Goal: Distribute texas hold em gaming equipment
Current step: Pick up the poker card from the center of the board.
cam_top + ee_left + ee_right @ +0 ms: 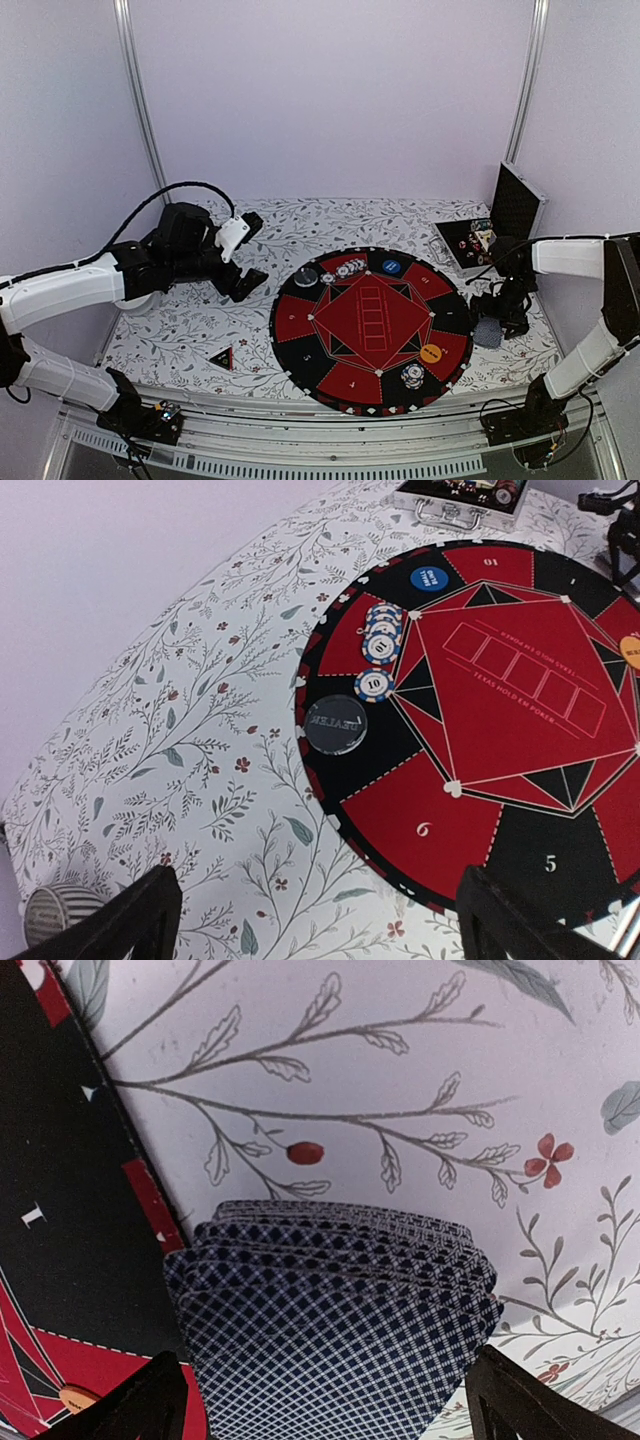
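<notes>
A slightly fanned deck of blue-backed playing cards [335, 1310] lies on the flowered cloth just right of the mat, also seen in the top view as the deck [487, 332]. My right gripper [335, 1405] stands open astride it, one finger on either side. My left gripper [252, 252] hovers open and empty over the cloth left of the mat. On the mat [420, 820] lie a row of blue-white chips [383, 635], a single chip [374, 685], a dark disc [335, 724], a blue disc [429, 579] and an orange disc [431, 353]. More chips [412, 376] sit near the front rim. The black-red triangle [221, 358] lies front left.
An open metal case [470, 243] with chips inside stands at the back right, its lid [517, 205] upright. A striped grey-white round thing [55, 912] sits on the cloth near my left gripper. White walls close in the table on three sides.
</notes>
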Controlling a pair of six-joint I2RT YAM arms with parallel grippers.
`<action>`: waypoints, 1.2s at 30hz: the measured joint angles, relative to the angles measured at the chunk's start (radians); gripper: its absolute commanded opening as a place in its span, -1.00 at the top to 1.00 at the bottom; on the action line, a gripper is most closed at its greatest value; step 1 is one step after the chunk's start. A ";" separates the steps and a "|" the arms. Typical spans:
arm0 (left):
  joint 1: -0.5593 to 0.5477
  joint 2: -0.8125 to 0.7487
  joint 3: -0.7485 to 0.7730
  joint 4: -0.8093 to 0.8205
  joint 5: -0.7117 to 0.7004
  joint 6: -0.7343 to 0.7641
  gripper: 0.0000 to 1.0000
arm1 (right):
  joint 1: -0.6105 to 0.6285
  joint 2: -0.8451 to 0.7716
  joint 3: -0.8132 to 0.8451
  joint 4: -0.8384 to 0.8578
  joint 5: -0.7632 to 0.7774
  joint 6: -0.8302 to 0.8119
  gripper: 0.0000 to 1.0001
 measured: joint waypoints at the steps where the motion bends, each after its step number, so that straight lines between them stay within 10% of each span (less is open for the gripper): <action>1: 0.000 0.000 0.000 0.000 0.000 0.000 -0.96 | 0.001 0.000 -0.005 0.001 0.000 0.003 -0.98; 10: 0.000 0.000 -0.008 0.000 0.002 0.000 -0.96 | 0.037 0.045 -0.002 0.008 0.027 0.021 -0.87; 24: 0.000 0.000 -0.010 0.000 -0.003 0.001 -0.96 | 0.064 0.055 0.031 0.000 0.014 0.014 0.01; 36: 0.000 -0.002 -0.011 0.000 0.000 0.000 -0.96 | 0.064 0.057 0.076 -0.032 0.029 -0.034 0.21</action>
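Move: The poker cards lie almost under the right hand: about 1 cm back, 1 cm to its left and 2 cm below. From this hand, the big blind button is some 16 cm left and 7 cm back, the near chip stack about 20 cm left and 13 cm back, and the chip case roughly 24 cm straight ahead. From the left hand, the cards lie about 60 cm right, 7 cm back and 19 cm below. Leftward and down, each by only about 1 cm, the right hand settles its downward-pointing fingers around the poker cards while they close from wide open to just over half. They pinch the pack by its left and right sides, then the hand rises about 1.5 cm and eases forward 1 cm, keeping its hold and turning slightly counter-clockwise. ##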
